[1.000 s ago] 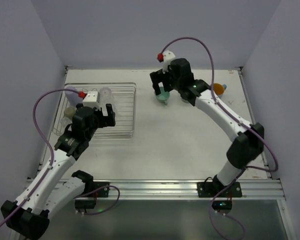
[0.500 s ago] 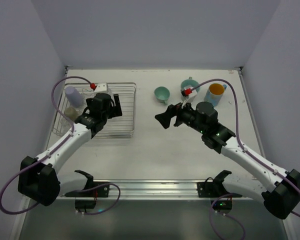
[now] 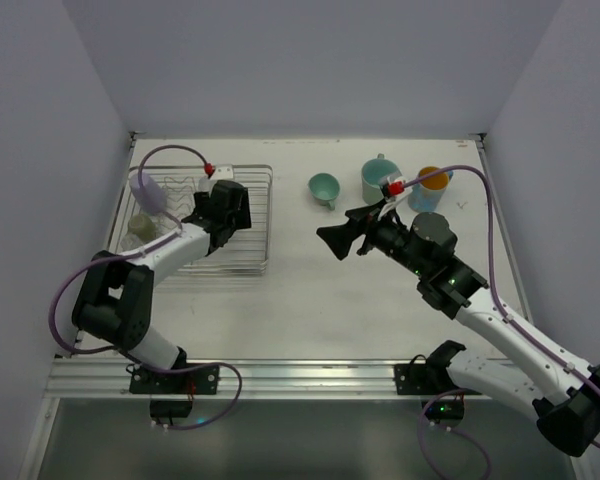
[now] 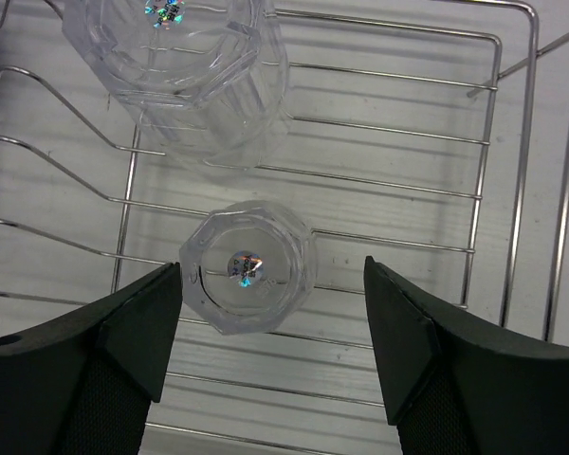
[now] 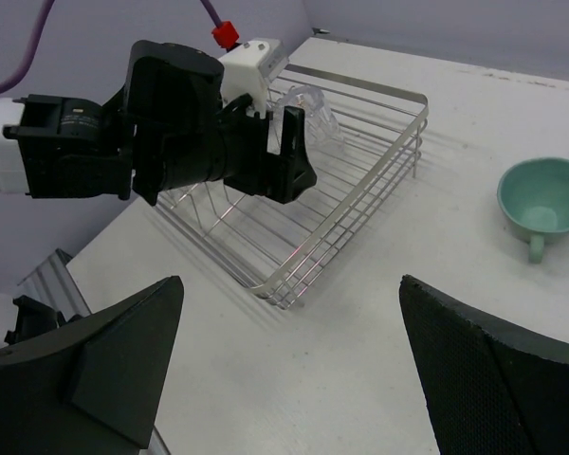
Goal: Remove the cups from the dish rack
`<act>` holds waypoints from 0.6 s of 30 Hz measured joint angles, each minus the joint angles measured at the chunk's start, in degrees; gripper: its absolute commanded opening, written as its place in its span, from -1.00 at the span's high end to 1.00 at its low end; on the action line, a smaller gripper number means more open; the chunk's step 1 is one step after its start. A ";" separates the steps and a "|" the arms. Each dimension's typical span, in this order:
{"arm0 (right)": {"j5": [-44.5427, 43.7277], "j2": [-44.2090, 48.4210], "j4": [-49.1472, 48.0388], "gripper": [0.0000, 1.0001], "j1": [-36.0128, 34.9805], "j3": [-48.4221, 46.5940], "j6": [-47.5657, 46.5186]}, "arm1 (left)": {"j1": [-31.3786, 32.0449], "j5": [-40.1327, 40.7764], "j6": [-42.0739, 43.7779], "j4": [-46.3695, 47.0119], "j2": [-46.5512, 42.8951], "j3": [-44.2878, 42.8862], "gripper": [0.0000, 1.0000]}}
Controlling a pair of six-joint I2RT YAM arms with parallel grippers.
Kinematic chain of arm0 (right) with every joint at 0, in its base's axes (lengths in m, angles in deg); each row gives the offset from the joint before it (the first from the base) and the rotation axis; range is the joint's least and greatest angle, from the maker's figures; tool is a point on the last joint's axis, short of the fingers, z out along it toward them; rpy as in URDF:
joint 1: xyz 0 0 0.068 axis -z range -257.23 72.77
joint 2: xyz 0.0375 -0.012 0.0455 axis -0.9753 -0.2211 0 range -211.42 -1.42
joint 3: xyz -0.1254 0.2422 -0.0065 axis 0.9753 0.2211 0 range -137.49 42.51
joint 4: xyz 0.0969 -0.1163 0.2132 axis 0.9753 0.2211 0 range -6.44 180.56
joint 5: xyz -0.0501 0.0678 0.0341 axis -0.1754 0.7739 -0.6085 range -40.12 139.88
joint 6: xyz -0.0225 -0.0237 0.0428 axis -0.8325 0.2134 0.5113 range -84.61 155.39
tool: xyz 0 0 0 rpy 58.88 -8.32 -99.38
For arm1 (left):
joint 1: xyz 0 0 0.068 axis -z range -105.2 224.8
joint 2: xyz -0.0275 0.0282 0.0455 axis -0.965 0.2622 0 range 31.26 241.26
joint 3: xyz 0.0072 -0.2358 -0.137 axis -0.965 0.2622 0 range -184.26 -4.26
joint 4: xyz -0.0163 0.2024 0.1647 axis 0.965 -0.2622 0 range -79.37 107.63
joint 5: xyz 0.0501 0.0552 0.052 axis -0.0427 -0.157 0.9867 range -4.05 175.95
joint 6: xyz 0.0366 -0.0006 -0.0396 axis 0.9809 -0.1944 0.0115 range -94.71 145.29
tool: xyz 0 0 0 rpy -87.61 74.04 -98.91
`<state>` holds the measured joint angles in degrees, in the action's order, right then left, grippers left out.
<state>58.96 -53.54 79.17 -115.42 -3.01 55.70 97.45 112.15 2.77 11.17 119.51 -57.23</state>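
The silver wire dish rack (image 3: 268,222) stands at the left of the table. My left gripper (image 3: 232,204) hangs over its right half. In the left wrist view its jaws (image 4: 272,308) are open around an upturned clear glass (image 4: 248,280), which sits close to the left finger (image 4: 137,327) and apart from the right one. A second clear glass (image 4: 185,66) lies further in. A lavender cup (image 3: 147,190) and a beige cup (image 3: 140,230) stay at the rack's left end. My right gripper (image 3: 338,240) is open over bare table, empty.
A small mint-green cup (image 3: 324,187), a larger mint-green mug (image 3: 378,180) and a blue mug with orange inside (image 3: 430,186) stand on the table at the back right. The rack's wire rim (image 5: 360,204) and my left arm (image 5: 171,142) show in the right wrist view.
My left gripper reached further back over the rack and its jaws narrowed around the clear glass. My right arm swung away from the mint-green cup to the table's middle.
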 measured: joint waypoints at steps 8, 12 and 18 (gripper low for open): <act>1.57 -1.55 -0.02 -0.93 0.00 0.00 0.13 | -0.63 2.03 2.19 2.82 4.35 -1.84 0.09; 2.75 -2.49 -0.04 -0.93 0.00 0.00 0.50 | -0.66 2.95 2.58 3.80 5.18 -2.71 0.50; 4.17 -4.92 -1.44 -0.94 0.00 0.00 3.65 | -0.68 1.68 1.42 3.82 -0.22 0.33 0.61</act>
<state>63.14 -58.45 77.73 -115.42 -3.01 59.35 96.77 113.83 4.19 15.00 119.29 -56.90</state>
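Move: The small clear glass stands between the left hand's half-closing fingers, about 3 cm ahead, 1 cm left and 2 cm below. The bigger clear glass is some 10 cm ahead and 4 cm left of that hand. The purple cup is about 7 cm ahead and 20 cm left, the beige cup about level with the hand and 21 cm left. From the right hand the small glass lies roughly 12 cm ahead, 25 cm left and 21 cm down. Forward and a little down, some 2.5 cm, the left hand slides its closing fingers around the small clear glass until both pads pinch its sides, then it lifts about 1.5 cm and draws back slightly, keeping the grip. The right hand, open and empty, eases about 3 cm down and left towards the rack. ##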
